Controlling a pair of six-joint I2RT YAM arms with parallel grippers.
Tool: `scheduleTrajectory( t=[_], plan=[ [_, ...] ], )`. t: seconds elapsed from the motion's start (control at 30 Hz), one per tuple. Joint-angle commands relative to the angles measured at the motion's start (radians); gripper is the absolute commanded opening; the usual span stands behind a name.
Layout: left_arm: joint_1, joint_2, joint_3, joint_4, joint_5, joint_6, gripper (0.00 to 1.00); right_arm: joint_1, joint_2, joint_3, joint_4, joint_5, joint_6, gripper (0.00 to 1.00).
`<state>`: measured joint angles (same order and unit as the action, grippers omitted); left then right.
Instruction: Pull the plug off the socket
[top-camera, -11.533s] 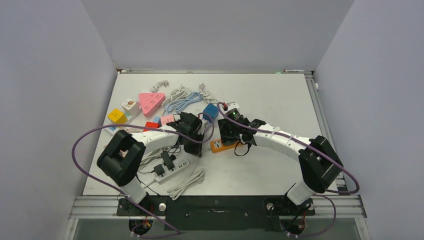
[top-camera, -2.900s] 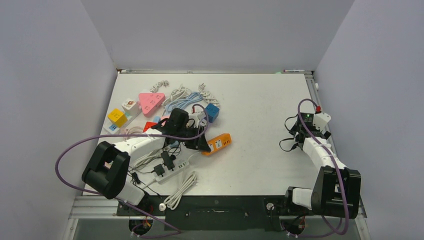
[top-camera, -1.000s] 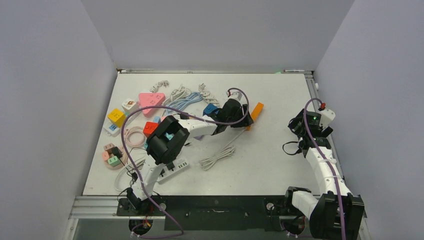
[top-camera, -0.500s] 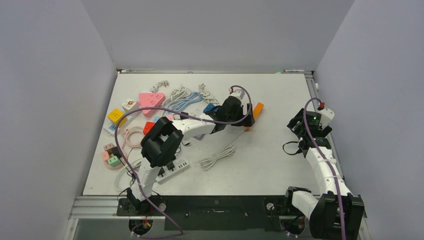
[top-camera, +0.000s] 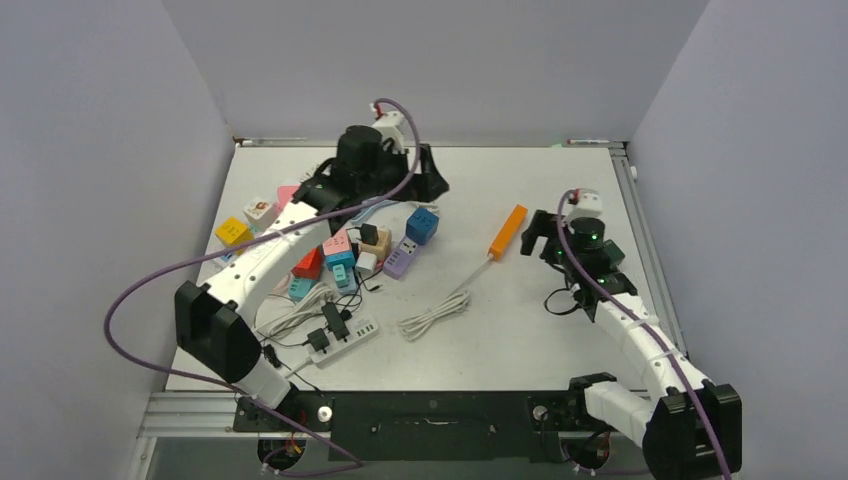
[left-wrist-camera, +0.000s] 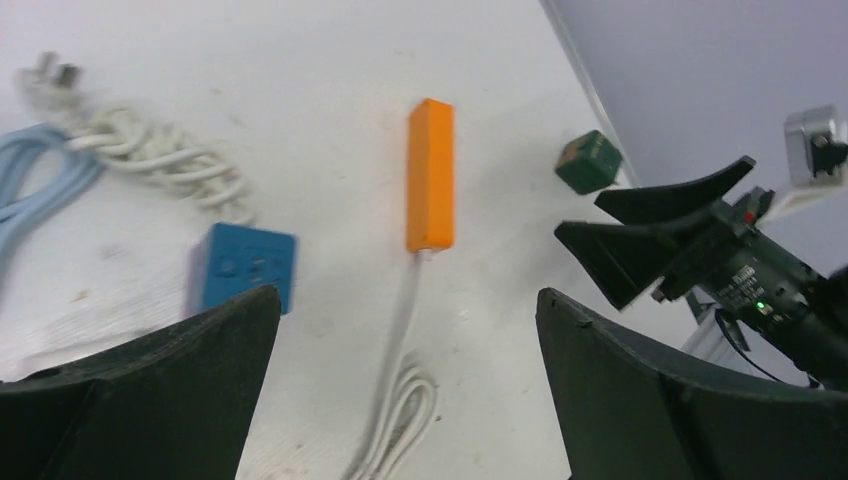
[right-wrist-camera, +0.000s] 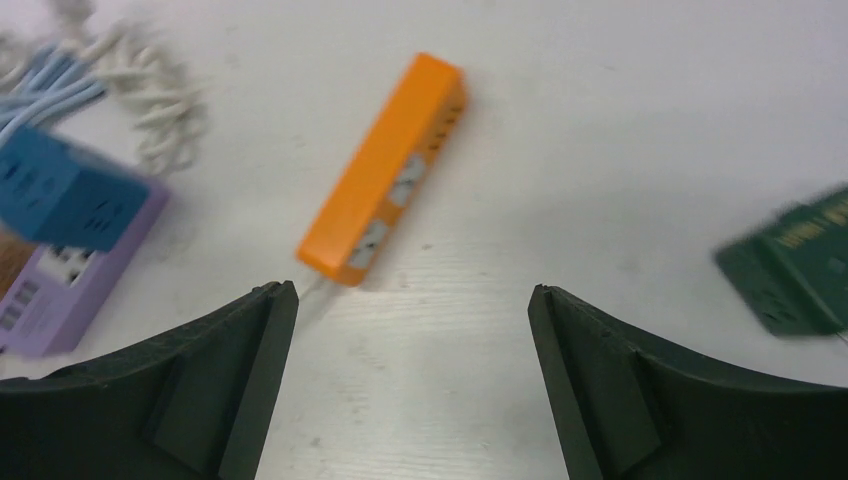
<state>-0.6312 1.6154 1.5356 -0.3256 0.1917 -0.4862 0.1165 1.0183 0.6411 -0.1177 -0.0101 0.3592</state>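
Observation:
The orange socket strip (top-camera: 508, 232) lies flat mid-table, and its white cable (top-camera: 436, 314) trails toward the front in a loose coil. Its outlets (right-wrist-camera: 388, 205) show with nothing plugged in. A dark green plug block (right-wrist-camera: 795, 265) rests on the table to the right of the strip, apart from it, and also shows in the left wrist view (left-wrist-camera: 588, 162). My left gripper (top-camera: 428, 176) hangs open, high over the table's back, looking down on the strip (left-wrist-camera: 430, 175). My right gripper (top-camera: 532, 236) is open just right of the strip, with nothing between its fingers (right-wrist-camera: 240, 370).
A blue cube socket (top-camera: 422, 224) and a purple strip (top-camera: 400, 260) lie left of the orange strip, among several coloured adapters (top-camera: 338, 252). A white power strip (top-camera: 345, 335) with black plugs sits front left. Coiled cables (top-camera: 365, 195) lie at the back. A black cable (top-camera: 560, 300) loops by my right arm.
My left gripper has let go of the orange strip, opened wide and lifted back toward the far left. My right arm has swung in from the right edge toward the strip.

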Motion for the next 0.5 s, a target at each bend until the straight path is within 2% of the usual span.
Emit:
scheduleTrajectory(
  t=[0.0, 0.07, 0.2, 0.33, 0.47],
  plan=[
    [0.093, -0.109, -0.068, -0.202, 0.050, 0.153, 0.97, 0.224, 0.090, 0.059, 0.163, -0.107, -0.139, 0.90],
    [0.113, -0.161, -0.142, -0.176, -0.029, 0.179, 0.97, 0.342, 0.159, 0.112, 0.168, -0.098, -0.197, 0.90],
    [0.163, -0.267, -0.332, -0.039, -0.054, 0.180, 0.97, 0.489, 0.340, 0.235, 0.171, -0.113, -0.279, 0.90],
    [0.224, -0.325, -0.453, 0.048, -0.055, 0.181, 0.96, 0.519, 0.523, 0.407, 0.135, -0.171, -0.322, 0.90],
    [0.237, -0.334, -0.462, 0.034, -0.089, 0.208, 0.96, 0.523, 0.663, 0.544, 0.090, -0.215, -0.388, 0.90]
  ],
)
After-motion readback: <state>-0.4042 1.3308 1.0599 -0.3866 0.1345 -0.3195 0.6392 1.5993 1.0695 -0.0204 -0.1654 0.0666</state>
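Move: The blue cube, still plugged on the purple strip, lies about 25 cm to the right hand's left, 7 cm ahead and 8 cm below; the purple strip's middle is 3 cm to the left of the cube and 5 cm nearer. From the right hand, the orange strip lies 8 cm left and 7 cm ahead. From the left hand, the purple strip lies about 5 cm left, 1 cm ahead and 24 cm down, the blue cube 2 cm left and 5 cm ahead, the tan cube 11 cm left and 2 cm ahead. The blue cube draws the right hand, which sweeps nearly level some 25 cm left to it, past the orange strip, turning about 45 degrees counter-clockwise, fingers staying open. The left hand clears the way, going about 15 cm left across the purple strip, then also sinking some 11 cm with its left side rolling up slightly, fingers wide open; neither touches anything. ##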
